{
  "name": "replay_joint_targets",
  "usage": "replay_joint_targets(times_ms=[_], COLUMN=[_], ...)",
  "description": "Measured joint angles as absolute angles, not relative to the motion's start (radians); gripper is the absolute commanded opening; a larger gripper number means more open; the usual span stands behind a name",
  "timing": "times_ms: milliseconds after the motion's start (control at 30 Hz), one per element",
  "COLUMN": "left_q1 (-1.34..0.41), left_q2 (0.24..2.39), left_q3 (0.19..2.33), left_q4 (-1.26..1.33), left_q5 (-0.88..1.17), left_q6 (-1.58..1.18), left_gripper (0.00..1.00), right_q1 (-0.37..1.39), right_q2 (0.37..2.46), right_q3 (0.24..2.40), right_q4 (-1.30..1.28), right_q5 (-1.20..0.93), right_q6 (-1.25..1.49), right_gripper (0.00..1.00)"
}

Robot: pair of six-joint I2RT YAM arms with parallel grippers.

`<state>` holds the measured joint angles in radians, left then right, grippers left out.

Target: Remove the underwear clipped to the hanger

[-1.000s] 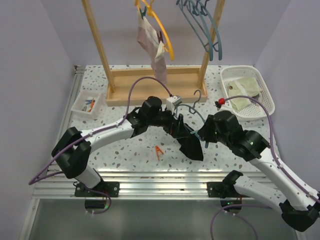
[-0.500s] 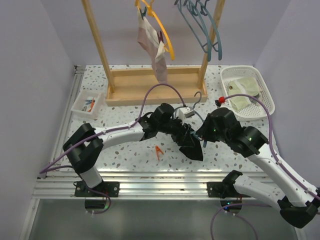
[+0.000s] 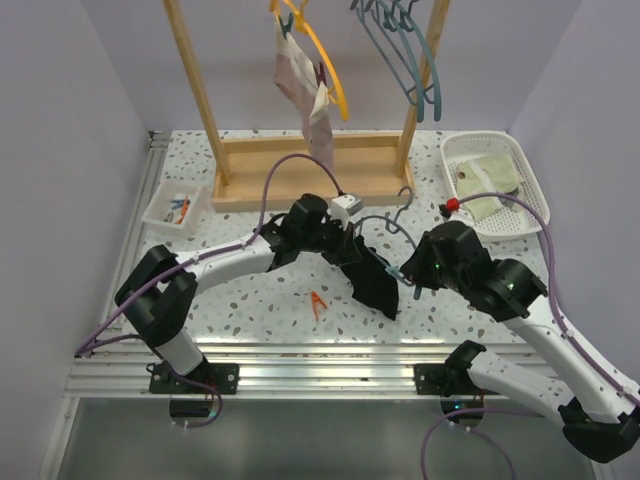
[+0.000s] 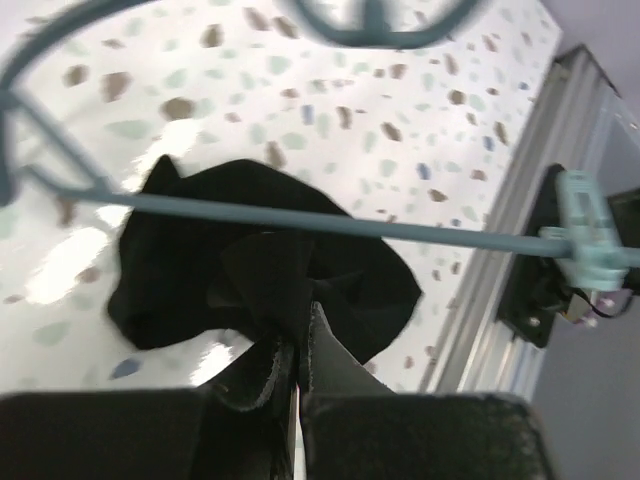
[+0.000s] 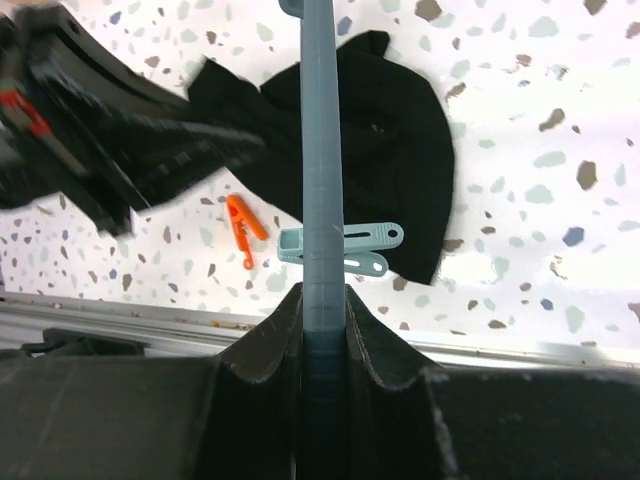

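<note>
The black underwear (image 4: 190,270) hangs from my left gripper under the teal hanger's bar (image 4: 330,222). My left gripper (image 4: 298,345) is shut on a fold of the black cloth. In the top view it (image 3: 368,268) sits at the underwear (image 3: 385,296). My right gripper (image 5: 322,312) is shut on the teal hanger (image 5: 322,150), just behind a teal clip (image 5: 345,248) on the bar. The black underwear (image 5: 395,150) spreads beneath the bar. The pink-mauve underwear (image 3: 312,95) hangs clipped to a yellow hanger (image 3: 330,70) on the rack.
An orange clip (image 3: 317,303) lies loose on the table near the front. A white basket (image 3: 535,205) with pale green cloth stands at the right. A small white tray (image 3: 160,215) of clips sits at the left. Teal hangers (image 3: 405,50) hang on the wooden rack (image 3: 300,170).
My left gripper has gone from open to shut on the black underwear, after reaching in towards the hanger. The right gripper keeps its hold on the hanger.
</note>
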<state>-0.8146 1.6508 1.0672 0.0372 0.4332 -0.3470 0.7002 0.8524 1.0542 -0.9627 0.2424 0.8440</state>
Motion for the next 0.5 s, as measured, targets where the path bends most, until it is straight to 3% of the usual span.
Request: replay_joint_targets(times_ms=[167,500], left_q1=[-0.714,-0.710], left_q2=[1.655,1.647], left_q3=[1.025,1.026], left_q4=[0.013,-0.022], left_q5=[0.403,0.369], left_q6=[-0.347,-0.366], left_gripper=[0.00,0.00], right_q1=[0.700,0.700], right_q2=[0.830,0.805], right_q3=[1.052,1.035], right_q4=[-0.995,-0.998], right_q5=[0.263,0.270], right_q6=[0.842,0.812], right_gripper=[0.00,0.00])
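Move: The black underwear is pinched by one end in the closed left fingers, its middle about 6 cm to that hand's right, 4 cm back and 8 cm below. From the same hand the hanger's middle lies some 8 cm right, 2 forward and 4 up, its teal clip about 11 right, 4 back and 4 up, and the orange peg about 8 left, 11 back on the table. From the right hand, the underwear lies some 8 cm left, 3 forward and 17 below. The left hand, still pinching the black underwear by its end, draws it away from the hanger with a quick sweep of about 6 cm to the left, forward and down, turning roughly 10 degrees counter-clockwise, then all but stops low over the table with its fingers shut. The right hand keeps its grip on the hanger and eases it about 1.5 cm to the right, which widens the gap between the two. ##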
